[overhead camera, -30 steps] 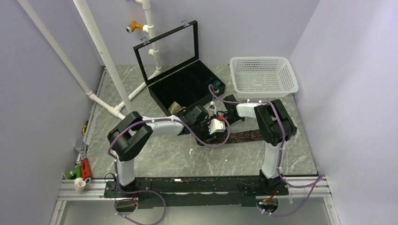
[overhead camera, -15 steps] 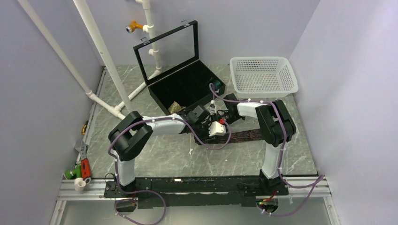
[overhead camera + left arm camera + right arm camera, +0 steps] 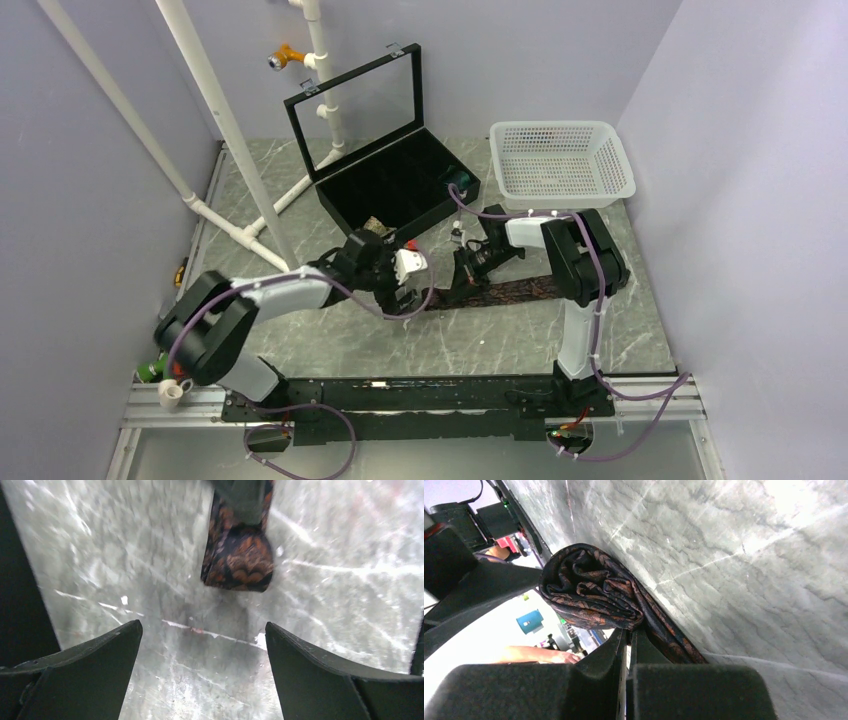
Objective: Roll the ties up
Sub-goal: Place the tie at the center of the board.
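A dark brown-maroon tie [image 3: 520, 291] lies flat across the table, and its left end is wound into a small roll [image 3: 584, 587]. My right gripper [image 3: 463, 274] [image 3: 628, 630] is shut, pinching fabric at the roll's edge. In the left wrist view the roll [image 3: 239, 557] lies ahead of my left gripper [image 3: 202, 625]. That gripper [image 3: 415, 285] stands wide open just left of the roll, with only bare table between its fingers. A tan speckled tie [image 3: 375, 228] and a teal tie [image 3: 459, 181] sit rolled in the black box.
The black box [image 3: 395, 190] with its raised glass lid stands behind the grippers. A white basket [image 3: 560, 160] sits at the back right. White pipes [image 3: 225, 120] slant over the left side. Tools [image 3: 175, 360] lie at the table's left edge.
My left gripper has let go of the roll, opened wide and drawn back to the left. The right gripper has stayed shut at the roll.
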You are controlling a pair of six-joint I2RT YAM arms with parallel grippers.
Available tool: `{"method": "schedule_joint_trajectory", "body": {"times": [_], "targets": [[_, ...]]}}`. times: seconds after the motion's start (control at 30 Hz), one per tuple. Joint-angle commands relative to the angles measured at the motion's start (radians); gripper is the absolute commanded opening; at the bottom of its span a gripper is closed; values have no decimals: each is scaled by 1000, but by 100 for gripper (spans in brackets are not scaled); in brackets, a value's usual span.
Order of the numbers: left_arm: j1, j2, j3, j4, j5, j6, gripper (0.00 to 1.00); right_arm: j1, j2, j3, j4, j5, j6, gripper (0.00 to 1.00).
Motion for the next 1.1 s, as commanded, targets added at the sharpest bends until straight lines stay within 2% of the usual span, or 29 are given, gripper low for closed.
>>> {"method": "schedule_joint_trajectory", "body": {"times": [0.0, 0.07, 0.13, 0.2, 0.23, 0.3, 0.4, 0.6, 0.87, 1.0, 1.07], "targets": [[-12, -189, -130, 405, 83, -134, 99, 0, 55, -7, -18, 177, -66, 0], [-12, -219, -136, 407, 75, -172, 100, -1, 60, 1, -27, 178, -71, 0], [-5, -167, -96, 371, 49, -260, 99, 0, 64, 4, -27, 172, -77, 0], [37, -102, -36, 295, 260, -217, 99, 0, 73, 17, -34, 168, -82, 0], [47, -82, -38, 308, 310, -189, 99, -1, 77, 22, -38, 161, -85, 0], [16, -95, -134, 443, 252, -168, 99, -3, 86, 36, -49, 146, -85, 0], [-20, -74, -263, 746, 226, -152, 99, -4, 98, 57, -61, 127, -113, 0], [-27, 59, -282, 895, 214, -127, 99, -3, 116, 65, -84, 133, -134, 0], [-32, 194, -258, 977, 245, -83, 68, -3, 126, 68, -95, 150, -143, 0], [-56, 178, -240, 964, 263, -85, 48, -3, 130, 68, -95, 151, -143, 0], [-70, 165, -217, 955, 245, -110, 45, -3, 134, 68, -94, 143, -140, 0]]}}
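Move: The rolled end of the tie sits about 6 cm to the right of the empty left hand, roughly 2 cm back and 2 cm below it. From the same hand, the flat strip's middle is some 24 cm to the right and level front to back, and the black case's middle is about 17 cm ahead, 1 cm left. The roll lies some 2 cm left of the right hand, level with it in depth and height. The rolled end of the tie is approached again by the open left hand, which hops up about 7 cm, comes down nearly 8 cm and ends some 5 cm further right and 2 cm back. Its wrist flattens the fingers by some 20 degrees, and they close about halfway around the roll's two sides. The right hand stays put, still pinching the tie beside the roll, tilting only slightly. ##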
